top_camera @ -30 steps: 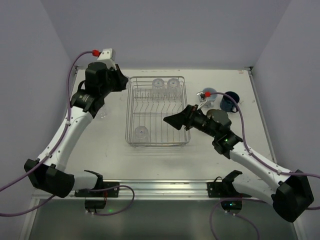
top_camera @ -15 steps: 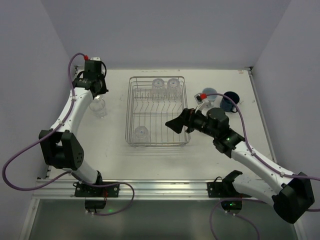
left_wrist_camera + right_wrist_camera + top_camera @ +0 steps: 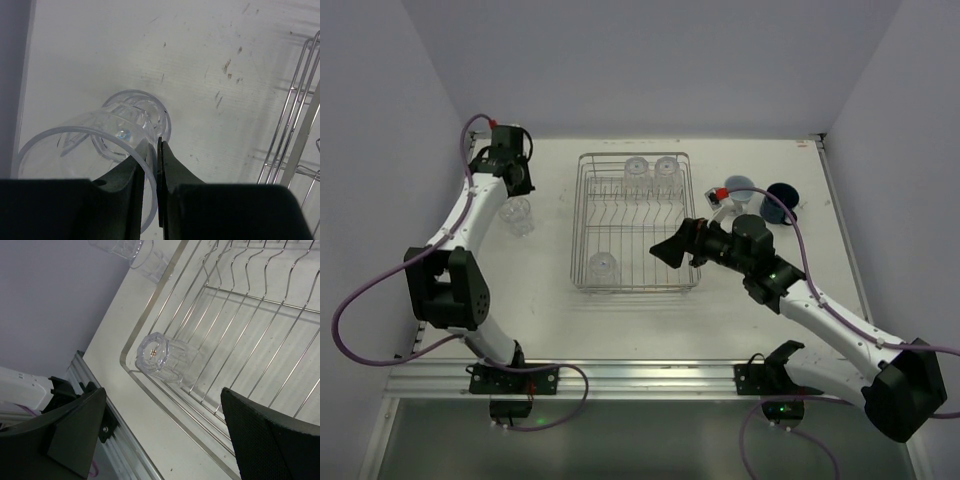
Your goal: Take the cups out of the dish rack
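Observation:
The silver wire dish rack (image 3: pixel 633 222) sits mid-table. It holds two clear tumblers at the back (image 3: pixel 636 168) (image 3: pixel 666 167) and one standing upside down at the front left (image 3: pixel 603 266), which also shows in the right wrist view (image 3: pixel 162 356). My left gripper (image 3: pixel 514 196) (image 3: pixel 154 150) is left of the rack, shut on the rim wall of a clear tumbler (image 3: pixel 85 150) low over the table. A second clear tumbler (image 3: pixel 145 107) stands just beyond it. My right gripper (image 3: pixel 672 247) (image 3: pixel 170 440) is wide open and empty over the rack's front right part.
A pale blue-grey cup (image 3: pixel 739 188) and a dark blue mug (image 3: pixel 780 202) stand on the table right of the rack, behind my right arm. The left wall runs close to the tumblers. The rack's wire side (image 3: pixel 295 125) is to the right of my left gripper.
My left arm swung from the rack's back left corner out to the far left and came down by the tumbler on the table. My right gripper shifted only slightly.

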Robot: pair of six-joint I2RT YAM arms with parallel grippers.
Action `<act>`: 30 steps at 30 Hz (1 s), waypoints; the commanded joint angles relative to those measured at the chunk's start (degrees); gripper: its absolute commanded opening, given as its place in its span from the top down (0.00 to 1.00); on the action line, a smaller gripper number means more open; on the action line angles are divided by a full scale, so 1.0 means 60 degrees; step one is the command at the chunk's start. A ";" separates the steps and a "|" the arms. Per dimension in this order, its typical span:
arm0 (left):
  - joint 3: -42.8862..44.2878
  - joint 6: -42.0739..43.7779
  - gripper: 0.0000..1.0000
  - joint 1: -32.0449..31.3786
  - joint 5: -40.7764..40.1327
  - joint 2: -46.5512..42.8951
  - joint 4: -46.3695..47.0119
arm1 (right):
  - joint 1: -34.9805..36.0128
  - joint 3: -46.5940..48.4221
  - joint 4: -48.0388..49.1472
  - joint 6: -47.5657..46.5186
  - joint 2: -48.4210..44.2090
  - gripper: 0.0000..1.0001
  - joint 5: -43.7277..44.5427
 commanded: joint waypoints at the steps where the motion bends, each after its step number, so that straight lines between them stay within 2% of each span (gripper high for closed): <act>1: -0.0009 0.0172 1.00 0.0105 0.0152 0.0096 0.0367 | -0.0019 0.0391 0.0059 -0.0196 0.0109 0.01 -0.0150; 14: -0.0112 0.0114 1.00 0.0105 0.0343 0.0696 0.0426 | -0.0004 0.0523 0.0103 -0.0255 0.0504 0.01 -0.0267; 25: -0.0229 0.0026 0.76 0.0105 0.0271 0.0785 0.0528 | 0.0011 0.0669 0.0015 -0.0372 0.0826 0.01 -0.0546; 27: -0.0170 0.0040 0.66 0.0105 0.0183 0.0697 0.0514 | 0.0011 0.0698 0.0030 -0.0401 0.0914 0.01 -0.0561; 30: -0.0053 0.0026 0.60 0.0105 0.0211 0.0566 0.0441 | 0.0113 0.0801 -0.0014 -0.0548 0.1089 0.01 -0.0765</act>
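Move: The left hand grips the wall of an upright clear cup. Straight below, about 4 cm to its left and 11 cm down, stands another clear cup. From this hand the dish rack's middle is some 22 cm right and 1 cm ahead, and its front-left cup 16 cm right and 11 cm back, both well below. The right hand has the standing cup about 17 cm ahead and 35 cm left, the front-left cup 4 cm ahead and 13 cm left, each roughly 16 cm down. Straight down, steadily and some 5 cm, the left hand lowers its clear cup into the standing one, tipping the fingers a few degrees steeper. There it stops and parts its fingers a little to let go of the wall. The right hand, empty and wide open, sinks about 2 cm over the rack and edges left. ##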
